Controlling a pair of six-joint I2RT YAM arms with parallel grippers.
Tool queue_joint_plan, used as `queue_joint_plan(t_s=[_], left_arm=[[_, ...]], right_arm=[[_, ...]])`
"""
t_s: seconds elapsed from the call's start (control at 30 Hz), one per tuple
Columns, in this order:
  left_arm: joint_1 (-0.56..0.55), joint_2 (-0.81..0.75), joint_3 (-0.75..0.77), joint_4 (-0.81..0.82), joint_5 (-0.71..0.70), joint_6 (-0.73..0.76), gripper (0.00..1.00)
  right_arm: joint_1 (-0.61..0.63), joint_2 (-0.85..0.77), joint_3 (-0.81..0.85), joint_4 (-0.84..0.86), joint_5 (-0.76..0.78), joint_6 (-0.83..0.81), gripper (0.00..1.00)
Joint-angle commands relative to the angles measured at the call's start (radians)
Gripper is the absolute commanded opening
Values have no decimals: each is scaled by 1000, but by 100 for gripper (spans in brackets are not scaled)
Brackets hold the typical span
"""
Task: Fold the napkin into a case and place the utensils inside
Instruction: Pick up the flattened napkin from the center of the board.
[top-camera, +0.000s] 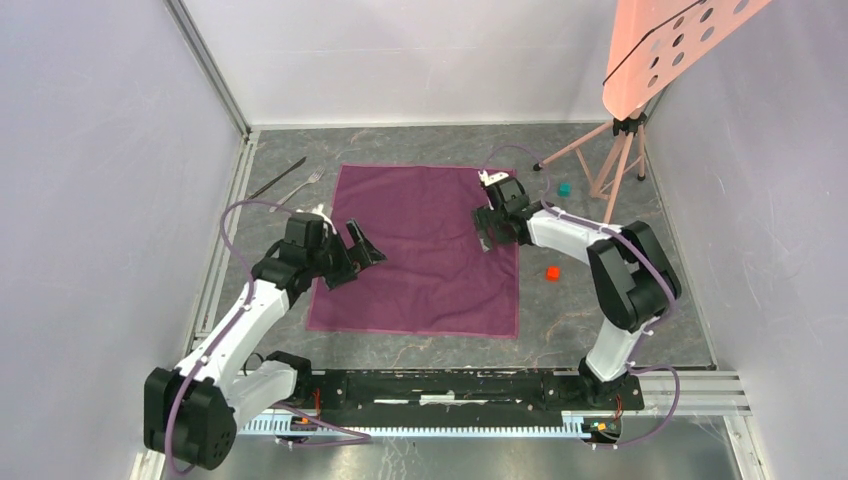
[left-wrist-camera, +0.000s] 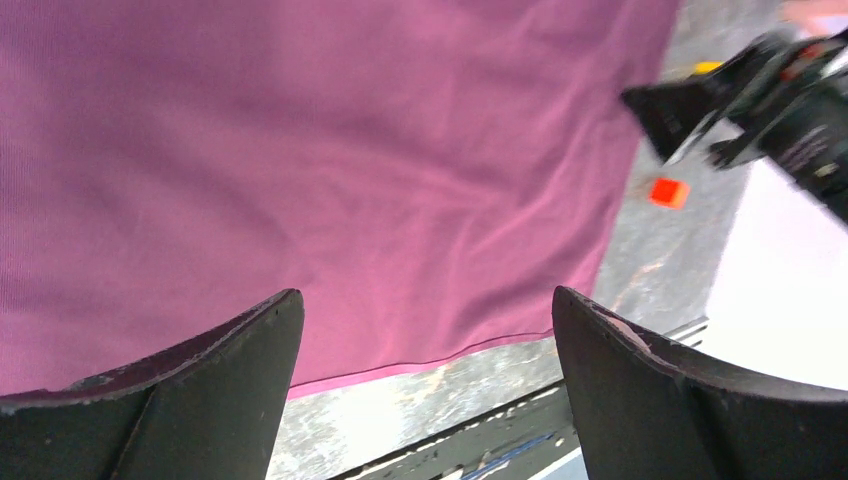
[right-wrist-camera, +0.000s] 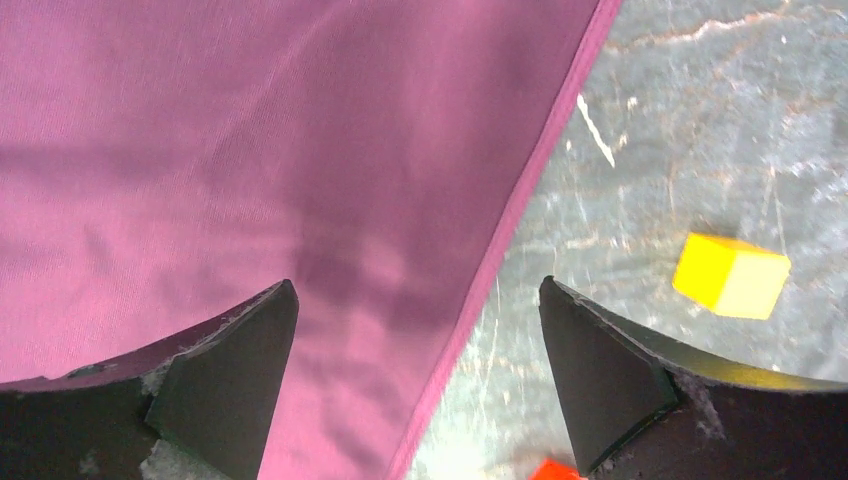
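The plum-purple napkin (top-camera: 420, 250) lies spread flat in one layer on the grey table; no case shape shows. The silver fork (top-camera: 303, 186) and the dark knife (top-camera: 277, 178) lie side by side beyond its far left corner. My left gripper (top-camera: 362, 250) hovers open over the napkin's left side; in the left wrist view the cloth (left-wrist-camera: 330, 170) and its near hem fill the space past the open left gripper (left-wrist-camera: 428, 310). My right gripper (top-camera: 490, 228) is open above the right hem; in its wrist view the right gripper (right-wrist-camera: 418, 300) straddles the edge of the napkin (right-wrist-camera: 250, 150), holding nothing.
A red cube (top-camera: 552, 272) and a teal cube (top-camera: 565, 188) sit on the table right of the napkin. A yellow cube (right-wrist-camera: 730, 275) lies near the right gripper. A tripod (top-camera: 620, 150) carrying a pink perforated board (top-camera: 670, 50) stands at the back right. Walls enclose the table.
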Motion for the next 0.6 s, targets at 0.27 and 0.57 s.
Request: queue_joint_plan(t_s=[0.27,0.57], left_arm=[[-2,-151,137,-77,34,118,100],[-1,-185,153,-125,54,188,100]], right_arm=[[381,-418,-25,-480,232,276,98],[402,-770,-313,-486,212,687,98]])
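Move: Nearly over the napkin's right edge, the right hand has the flat napkin's middle about 20 cm to its left, level ahead and 3 cm below; the near right corner lies roughly 25 cm back and 4 cm right. The yellow cube is some 5 cm ahead and 13 cm right, the red cube 8 cm back and 12 cm right. From the left hand the napkin's middle is about 12 cm ahead, 13 cm right and 11 cm down. Drawing back fast towards the napkin's near edge, the open right hand travels about 17 cm and climbs some 10 cm clear of the cloth, bowing out to its left and then swinging back right, with a slight roll that lifts its left side. The left hand, also open, rises about 7 cm above the napkin, its fingers tipping up a little; neither grips anything. ##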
